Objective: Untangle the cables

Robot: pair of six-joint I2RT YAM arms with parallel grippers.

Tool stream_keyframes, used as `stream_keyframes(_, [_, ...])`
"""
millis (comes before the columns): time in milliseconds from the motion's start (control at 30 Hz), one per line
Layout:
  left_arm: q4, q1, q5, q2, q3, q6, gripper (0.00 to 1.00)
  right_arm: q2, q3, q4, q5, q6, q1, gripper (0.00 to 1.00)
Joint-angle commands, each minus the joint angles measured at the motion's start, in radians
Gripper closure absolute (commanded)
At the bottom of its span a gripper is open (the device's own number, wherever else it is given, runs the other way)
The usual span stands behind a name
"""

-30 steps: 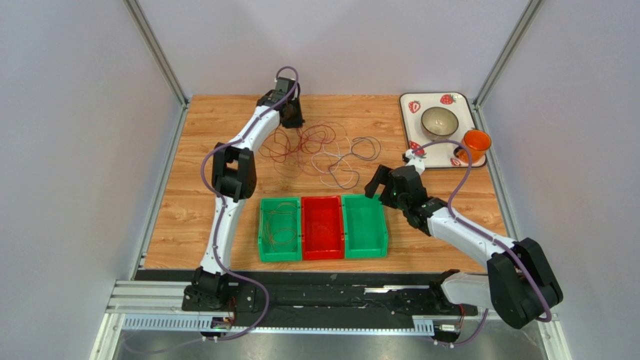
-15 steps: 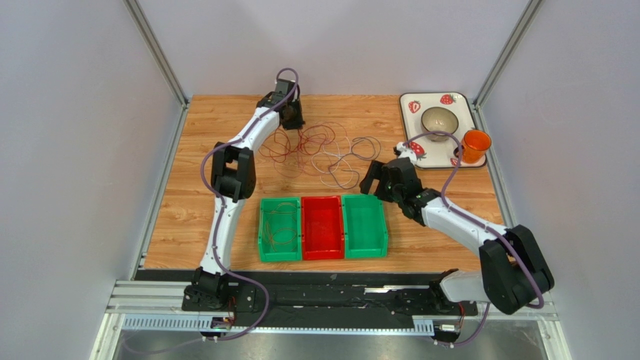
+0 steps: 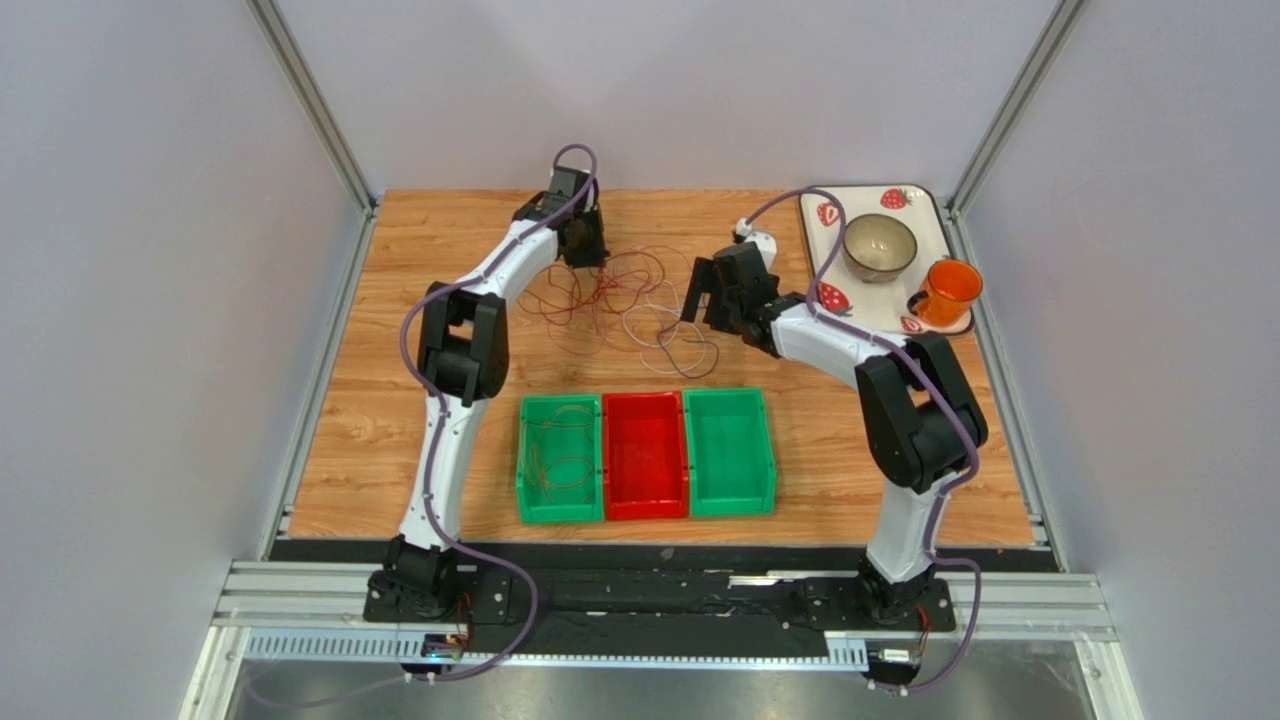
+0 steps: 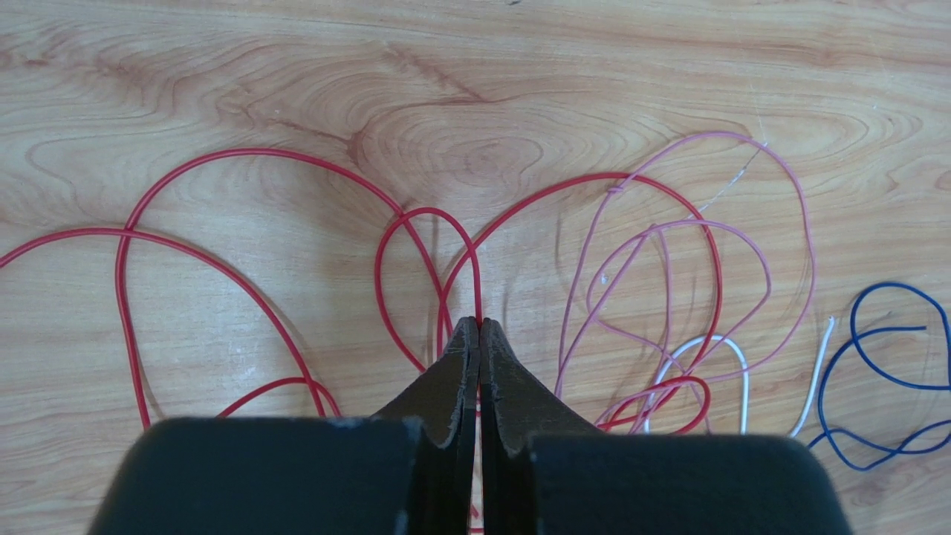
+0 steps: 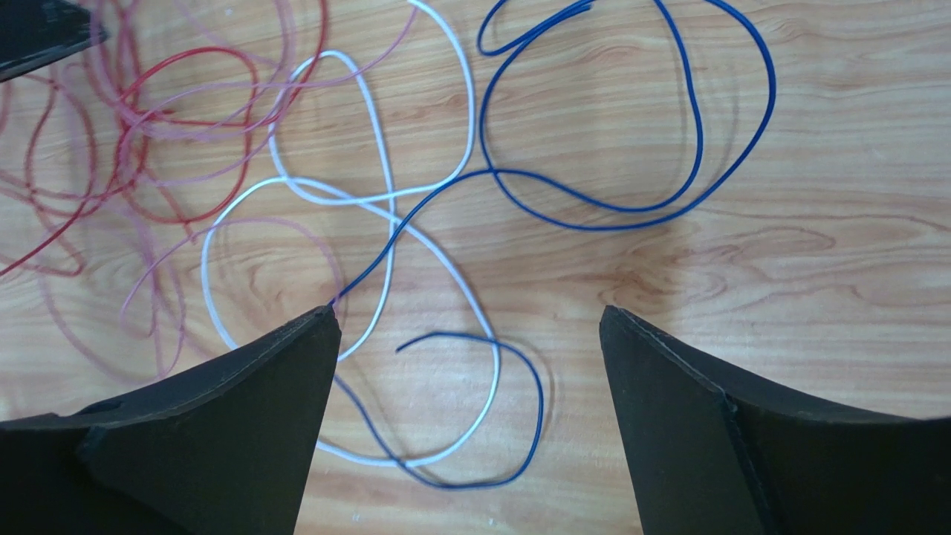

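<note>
The cables (image 3: 631,300) lie as a loose tangle of thin loops on the far half of the wooden table. My left gripper (image 3: 583,252) is at the tangle's far left edge. In the left wrist view it (image 4: 479,323) is shut on a red cable (image 4: 257,178), whose strand runs straight into the tips. Pink (image 4: 781,190), white (image 4: 714,346) and blue (image 4: 893,292) strands lie to its right. My right gripper (image 3: 699,312) hovers over the tangle's right side. It (image 5: 469,318) is open wide above a blue cable (image 5: 670,206) crossing a white cable (image 5: 368,100), holding nothing.
Three bins stand in a row nearer the arm bases: a green bin (image 3: 525,480) with a thin cable coil inside, a red bin (image 3: 607,450) and another green bin (image 3: 768,450). A strawberry-print tray (image 3: 812,240) at the back right carries a bowl (image 3: 879,245) and an orange cup (image 3: 950,290).
My left gripper has closed on the red cable. My right arm has swung from beside the bins up and left to the right side of the tangle, jaws still open.
</note>
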Motion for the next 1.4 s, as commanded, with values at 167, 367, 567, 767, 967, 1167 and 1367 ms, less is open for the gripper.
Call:
stream_keyframes(167, [0.031, 0.007, 0.006, -0.102, -0.028, 0.005, 1.00, 0.151, 0.233, -0.123, 0.135, -0.029, -0.016, 0.14])
stream_keyframes(367, [0.038, 0.009, 0.006, -0.108, -0.043, 0.004, 1.00, 0.140, 0.204, -0.125, 0.152, -0.020, -0.016, 0.17])
stream_keyframes(567, [0.039, 0.009, 0.012, -0.110, -0.051, 0.002, 1.00, 0.120, 0.199, -0.160, 0.284, 0.007, -0.014, 0.19])
stream_keyframes(767, [0.039, 0.009, 0.020, -0.116, -0.062, 0.001, 1.00, 0.144, 0.244, -0.173, 0.342, -0.033, -0.019, 0.19])
stream_keyframes(967, [0.044, 0.009, 0.024, -0.120, -0.069, 0.001, 1.00, 0.226, 0.345, -0.242, 0.364, -0.047, -0.040, 0.22])
stream_keyframes(1167, [0.045, 0.009, 0.032, -0.120, -0.068, -0.002, 1.00, 0.315, 0.437, -0.283, 0.274, -0.043, -0.106, 0.29])
stream_keyframes(1367, [0.044, 0.009, 0.037, -0.122, -0.066, -0.002, 1.00, 0.348, 0.451, -0.300, 0.218, -0.026, -0.132, 0.30])
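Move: The blue cable's upper loop lies about 9 cm ahead of the open right hand, 4 cm to its right and 6 cm below. At table level too, the white cable is centred some 5 cm to that hand's left and 2 cm ahead, and the strawberry tray about 15 cm ahead and 25 cm to its right. From the left hand, the blue loop is some 18 cm right, 5 cm back and 4 cm lower. Right hand goes about 8 cm right, 7 forward and 4 down towards the blue loop, turning clockwise, fingers narrowing. ##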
